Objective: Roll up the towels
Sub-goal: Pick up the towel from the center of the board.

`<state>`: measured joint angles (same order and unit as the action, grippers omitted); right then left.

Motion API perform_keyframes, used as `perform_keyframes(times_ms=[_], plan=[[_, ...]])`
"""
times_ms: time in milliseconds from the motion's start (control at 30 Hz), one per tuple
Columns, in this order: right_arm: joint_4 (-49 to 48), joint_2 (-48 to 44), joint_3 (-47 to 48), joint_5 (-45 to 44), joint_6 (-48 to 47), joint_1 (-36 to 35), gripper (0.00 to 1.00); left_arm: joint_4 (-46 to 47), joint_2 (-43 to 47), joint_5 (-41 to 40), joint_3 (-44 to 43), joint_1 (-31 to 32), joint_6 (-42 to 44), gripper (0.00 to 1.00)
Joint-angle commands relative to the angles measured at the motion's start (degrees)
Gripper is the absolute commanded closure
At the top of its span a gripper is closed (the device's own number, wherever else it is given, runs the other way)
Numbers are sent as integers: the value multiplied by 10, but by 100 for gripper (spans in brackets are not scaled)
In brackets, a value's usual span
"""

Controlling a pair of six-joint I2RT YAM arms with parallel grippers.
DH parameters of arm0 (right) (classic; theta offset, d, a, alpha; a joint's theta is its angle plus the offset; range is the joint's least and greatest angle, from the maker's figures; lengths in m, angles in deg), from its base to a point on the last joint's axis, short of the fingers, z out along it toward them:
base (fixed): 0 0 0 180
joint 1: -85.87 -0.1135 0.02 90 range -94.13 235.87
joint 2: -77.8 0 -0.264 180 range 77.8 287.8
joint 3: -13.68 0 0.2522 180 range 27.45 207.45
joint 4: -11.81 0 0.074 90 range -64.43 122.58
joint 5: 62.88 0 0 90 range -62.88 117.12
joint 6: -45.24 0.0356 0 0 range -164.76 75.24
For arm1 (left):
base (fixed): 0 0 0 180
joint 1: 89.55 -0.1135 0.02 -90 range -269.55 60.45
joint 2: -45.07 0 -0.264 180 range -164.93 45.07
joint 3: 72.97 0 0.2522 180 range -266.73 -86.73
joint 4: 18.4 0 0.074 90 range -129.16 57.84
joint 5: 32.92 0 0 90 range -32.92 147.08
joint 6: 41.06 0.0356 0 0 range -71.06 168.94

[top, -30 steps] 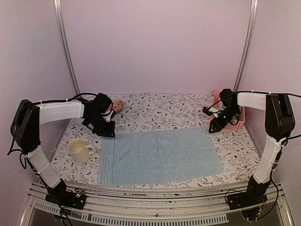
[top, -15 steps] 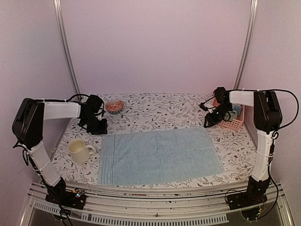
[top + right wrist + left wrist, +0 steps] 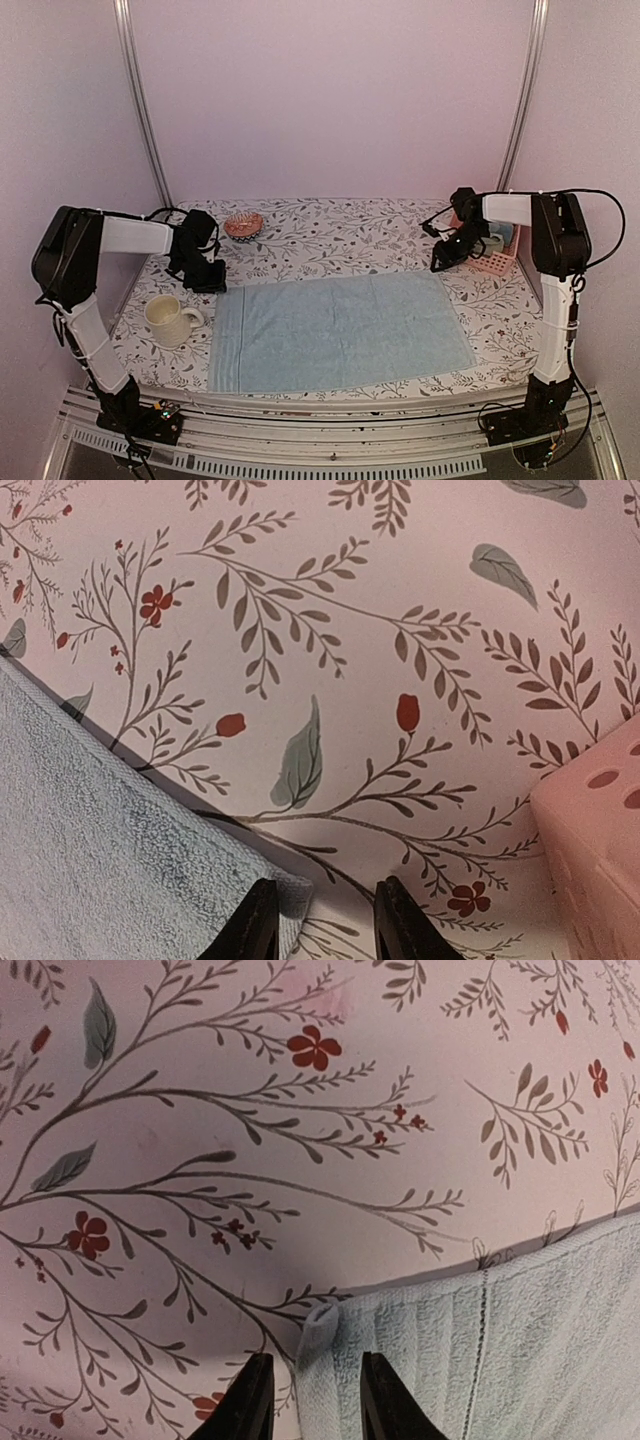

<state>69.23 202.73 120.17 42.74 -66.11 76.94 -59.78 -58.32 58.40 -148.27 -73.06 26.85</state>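
A light blue towel (image 3: 340, 330) lies spread flat on the flowered tablecloth. My left gripper (image 3: 208, 284) is low at its far left corner. In the left wrist view the gripper (image 3: 312, 1405) stands open, its two fingertips either side of the towel's corner (image 3: 470, 1350) and a small hanging loop (image 3: 320, 1326). My right gripper (image 3: 439, 266) is low at the far right corner. In the right wrist view this gripper (image 3: 326, 928) is open too, with the tip of the towel (image 3: 110, 850) just inside its left finger (image 3: 256, 920).
A cream mug (image 3: 170, 319) stands left of the towel. A small patterned dish (image 3: 243, 225) sits at the back left. A pink perforated basket (image 3: 497, 255) stands at the back right, close to my right gripper, its corner (image 3: 600, 820) showing in the right wrist view.
Both arms have come down and settled at the towel's far corners, the left one pulling back to the left, the right one moving in to the left. The left jaws have widened.
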Motion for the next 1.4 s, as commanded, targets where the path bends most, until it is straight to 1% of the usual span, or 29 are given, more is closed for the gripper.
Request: perform_keyframes(times_ms=[0, 100, 333, 467, 533, 633, 800, 933, 1067, 1367], plan=[[11, 28, 18, 14, 6, -1, 67, 17, -11, 11, 8, -7, 12, 69], [17, 33, 20, 28, 5, -3, 71, 18, -14, 14, 8, -8, 13, 70], [19, 34, 12, 20, -6, -16, 73, 24, -16, 2, 12, -8, 10, 70], [23, 42, 11, 16, -7, -18, 80, 32, -8, -11, 12, -8, 5, 70], [25, 44, 11, 14, -7, -18, 86, 33, -10, -11, 9, -9, 7, 70], [26, 41, 8, 14, -7, -18, 90, 31, -21, -9, 2, -9, 9, 70], [23, 34, 6, 7, -6, -17, 94, 36, -31, 4, 3, -9, 15, 77], [19, 31, 8, 5, -7, -18, 97, 50, -31, 11, 10, -9, 22, 87], [17, 20, 21, 5, -14, -15, 97, 78, -28, 26, 15, -9, 36, 100], [1, -22, 62, 20, -33, 5, 98, 121, 57, 4, 39, -10, 43, 100]])
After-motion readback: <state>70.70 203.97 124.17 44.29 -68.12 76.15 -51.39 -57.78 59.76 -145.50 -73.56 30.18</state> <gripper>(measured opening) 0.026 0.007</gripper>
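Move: The towel's far-left corner lies between the left fingertips, about 1 cm ahead and 1 cm below, with the mug some 11 cm to that hand's left and 10 cm back, and the bowl about 20 cm ahead and 5 cm right. For the right hand, the towel's far-right corner is about 1 cm left and 1 cm down; the basket's middle stands roughly 12 cm right and 11 cm ahead. Right slides 1.5 cm left, left sinks 1 cm; both pinch the towel's far corners, then ease forward and up. ##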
